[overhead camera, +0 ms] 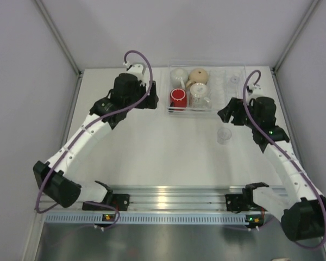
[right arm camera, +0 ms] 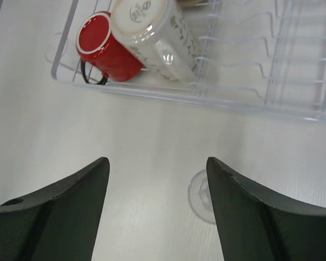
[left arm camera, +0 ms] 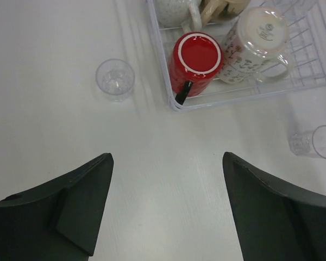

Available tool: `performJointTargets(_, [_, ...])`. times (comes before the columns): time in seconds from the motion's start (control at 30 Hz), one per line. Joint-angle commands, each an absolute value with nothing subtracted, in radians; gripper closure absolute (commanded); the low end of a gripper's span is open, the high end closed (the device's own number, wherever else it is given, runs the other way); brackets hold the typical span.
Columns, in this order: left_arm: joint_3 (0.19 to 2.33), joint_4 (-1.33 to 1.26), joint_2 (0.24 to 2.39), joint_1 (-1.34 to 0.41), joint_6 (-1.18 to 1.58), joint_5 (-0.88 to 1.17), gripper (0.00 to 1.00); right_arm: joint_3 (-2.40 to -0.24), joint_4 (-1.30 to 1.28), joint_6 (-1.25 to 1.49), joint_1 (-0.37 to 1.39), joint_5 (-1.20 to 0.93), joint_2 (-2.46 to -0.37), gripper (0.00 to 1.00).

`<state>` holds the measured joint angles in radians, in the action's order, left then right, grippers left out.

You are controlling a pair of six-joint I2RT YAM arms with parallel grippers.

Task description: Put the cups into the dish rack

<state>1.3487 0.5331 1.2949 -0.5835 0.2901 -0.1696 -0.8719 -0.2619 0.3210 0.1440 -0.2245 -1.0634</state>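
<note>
The clear dish rack (overhead camera: 229, 103) stands at the back of the table. In it are a white mug (overhead camera: 177, 74), a tan mug (overhead camera: 198, 75), a red mug (overhead camera: 178, 98) and a patterned white mug (overhead camera: 199, 97). My left gripper (overhead camera: 154, 93) hangs open and empty just left of the rack. In its wrist view, the left gripper (left arm camera: 167, 157) faces the upside-down red mug (left arm camera: 195, 58). One small glass (left arm camera: 115, 79) stands left of the rack and another (left arm camera: 315, 142) stands at the right. My right gripper (overhead camera: 229, 115) is open over the table, a clear glass (right arm camera: 200, 194) beside its right finger (right arm camera: 250, 206).
The rack's right half (right arm camera: 271, 60) holds bare ribbed slots, and a small glass (overhead camera: 234, 80) sits near its back right. Grey walls close in the table on the left, back and right. The arm bases and a metal rail (overhead camera: 168, 197) line the near edge.
</note>
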Motion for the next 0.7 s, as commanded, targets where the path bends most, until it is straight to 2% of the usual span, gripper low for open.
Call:
performJointTargets(0.0, [1.425,0.551,1.399,-0.412,0.308,-0.012,0.15,-0.784,-0.183,0.368,0.153,-0.336,-0.881,0.27])
performJointTargets(0.17, [1.529,0.549,1.584,-0.344,0.267,-0.009,0.17,-0.761,-0.248,0.35,0.153,-0.362,-0.778,0.27])
performJointTargets(0.2, [1.548,0.549,1.644,-0.322,0.279,-0.005,0.21,-0.759,-0.268,0.347,0.153,-0.364,-0.752,0.27])
performJointTargets(0.3, [1.606,0.548,1.75,-0.27,0.31,0.096,0.28,-0.749,-0.282,0.345,0.153,-0.379,-0.707,0.27])
performJointTargets(0.67, [1.768,0.549,2.023,-0.222,0.334,0.121,0.35,-0.746,-0.313,0.35,0.153,-0.385,-0.647,0.27])
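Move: The clear glass standing left of the dish rack is about 21 cm ahead of the left hand, some 4 cm to its left and 25 cm below. The red cup in the rack's near-left corner stands roughly 14 cm to the right of that glass, level with it in reach, and the patterned mug about 10 cm farther right. From the right hand, this same glass lies some 22 cm ahead, 34 cm left and 18 cm lower. Bring the left gripper down and forward in equal measure, about 16 cm each, towards the clear glass beside the rack, easing a little left early on. Tip its fingers some 20 degrees more steeply down and narrow them partway, still short of the glass. Meanwhile draw the empty right gripper back about 8 cm and up 5 cm, away from the rack, then let it settle, fingers unchanged. ##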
